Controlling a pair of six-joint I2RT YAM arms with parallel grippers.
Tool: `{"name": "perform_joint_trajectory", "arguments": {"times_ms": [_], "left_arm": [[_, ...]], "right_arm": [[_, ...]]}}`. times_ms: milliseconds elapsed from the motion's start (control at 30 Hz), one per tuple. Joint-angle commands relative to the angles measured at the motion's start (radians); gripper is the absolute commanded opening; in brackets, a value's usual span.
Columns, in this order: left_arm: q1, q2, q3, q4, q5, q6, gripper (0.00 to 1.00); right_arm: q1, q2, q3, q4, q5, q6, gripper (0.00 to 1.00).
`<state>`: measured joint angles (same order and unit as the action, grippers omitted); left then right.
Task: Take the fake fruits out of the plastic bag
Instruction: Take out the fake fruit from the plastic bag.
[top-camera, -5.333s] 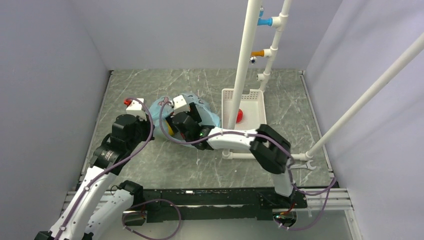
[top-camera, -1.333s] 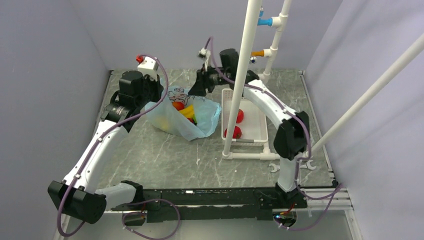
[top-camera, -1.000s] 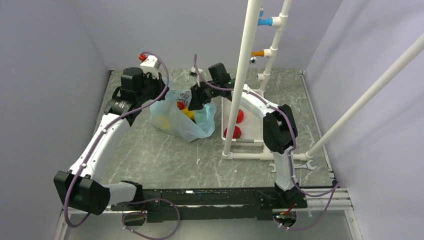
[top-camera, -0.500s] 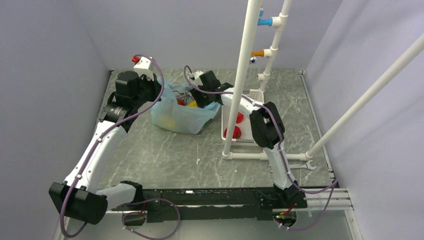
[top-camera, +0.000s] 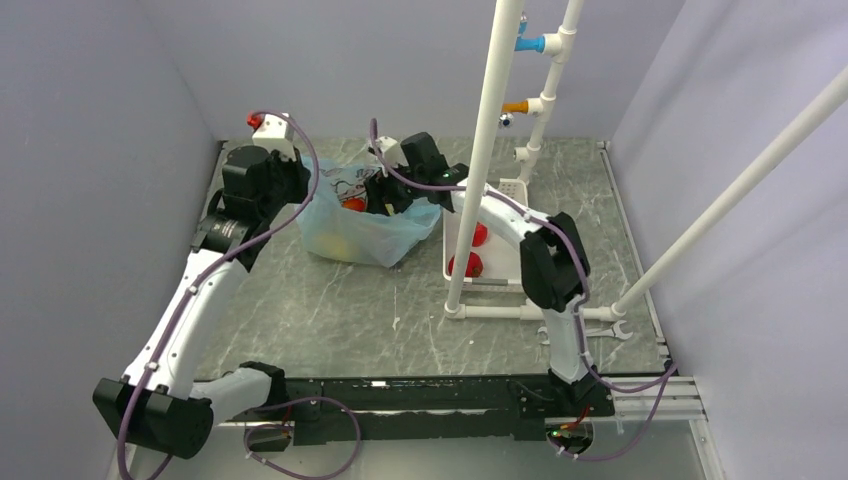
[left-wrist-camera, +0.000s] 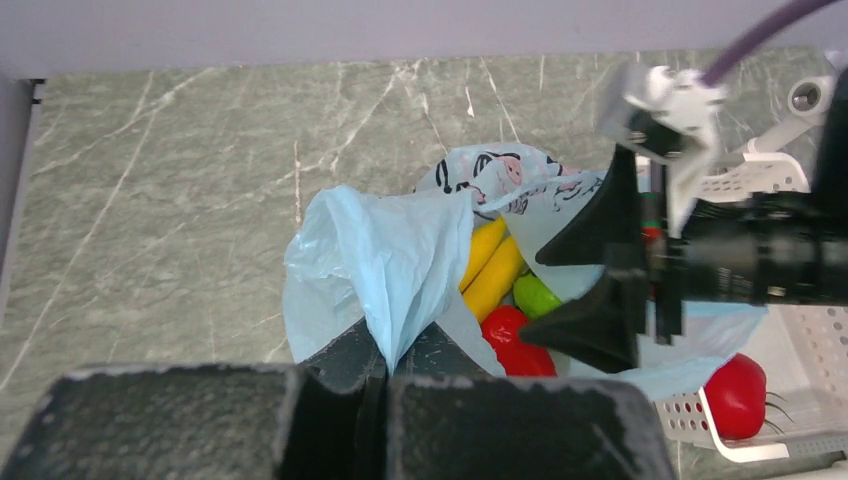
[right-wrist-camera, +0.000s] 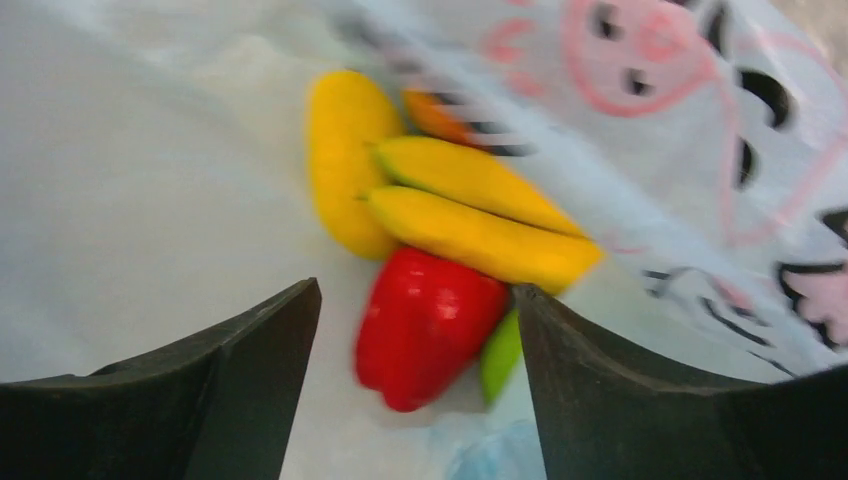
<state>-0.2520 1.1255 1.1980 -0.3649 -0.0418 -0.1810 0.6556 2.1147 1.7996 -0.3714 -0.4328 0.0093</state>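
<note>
The light-blue plastic bag (top-camera: 355, 235) lies open on the table at the back left. My left gripper (left-wrist-camera: 385, 372) is shut on a fold of its rim and holds it up. Inside lie the fake fruits: yellow bananas (right-wrist-camera: 470, 215), a red pepper (right-wrist-camera: 425, 325) and a green piece (right-wrist-camera: 500, 355). My right gripper (right-wrist-camera: 415, 290) is open in the bag's mouth, its fingers on either side of the red pepper and not touching it. From the left wrist view the right gripper (left-wrist-camera: 590, 285) hovers just right of the pepper (left-wrist-camera: 515, 340).
A white slotted basket (top-camera: 512, 190) stands right of the bag with two red fruits (top-camera: 478, 232) in it. A white pipe frame (top-camera: 480, 150) rises in front of the basket. A wrench (top-camera: 612, 330) lies at the right. Grey walls close in the table.
My right gripper has closed a little and sits slightly higher, in the bag's mouth, over the fruits. The left gripper has kept its hold on the rim and drawn it up and back.
</note>
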Motion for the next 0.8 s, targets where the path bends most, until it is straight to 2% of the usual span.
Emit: {"name": "perform_joint_trajectory", "arguments": {"times_ms": [0,267,333,467,600,767], "left_arm": [[0.004,-0.068,-0.023,0.056,-0.061,-0.014,0.00],[0.000,-0.071,-0.037,0.075,-0.011,-0.033,0.00],[-0.002,-0.052,-0.019,0.050,-0.006,-0.033,0.00],[-0.010,-0.026,-0.017,0.048,0.017,-0.046,0.00],[-0.010,-0.010,-0.003,0.040,0.058,-0.052,0.00],[-0.010,-0.006,0.011,0.018,0.045,-0.043,0.00]], "right_arm": [[0.016,-0.095,-0.031,0.122,-0.226,0.018,0.79],[0.050,0.076,0.091,0.006,-0.137,-0.065,0.79],[0.051,0.101,0.105,-0.019,-0.084,-0.100,0.84],[0.052,0.110,0.045,-0.036,0.021,-0.196,0.92],[0.066,0.110,-0.004,-0.048,0.217,-0.261,0.96],[0.090,0.089,-0.108,-0.022,0.329,-0.290,0.97]]}}
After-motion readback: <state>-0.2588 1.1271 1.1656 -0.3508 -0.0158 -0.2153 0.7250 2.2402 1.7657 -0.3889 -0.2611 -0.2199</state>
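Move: Down inside the open plastic bag, the red pepper sits roughly 11 cm below the right hand, about level with it front to back and 2 cm to its left. From the same hand, two bananas lie some 4 cm ahead and 6 cm left, the green fruit 3 cm ahead with no sideways offset, and the yellow mango 3 cm back and 11 cm left, all about as low. From the left hand, the pepper is about 3 cm ahead, 18 cm right and 29 cm below. Rising about 5 cm while swinging a few centimetres left and back, the right hand then plunges some 14 cm into the bag towards the red pepper, drifting back right. Its fingers spread nearly fully and tip about 15 degrees steeper, ending either side of the pepper without closing. The left hand keeps the bag's rim pinched, bobbing up a centimetre and sinking two. ##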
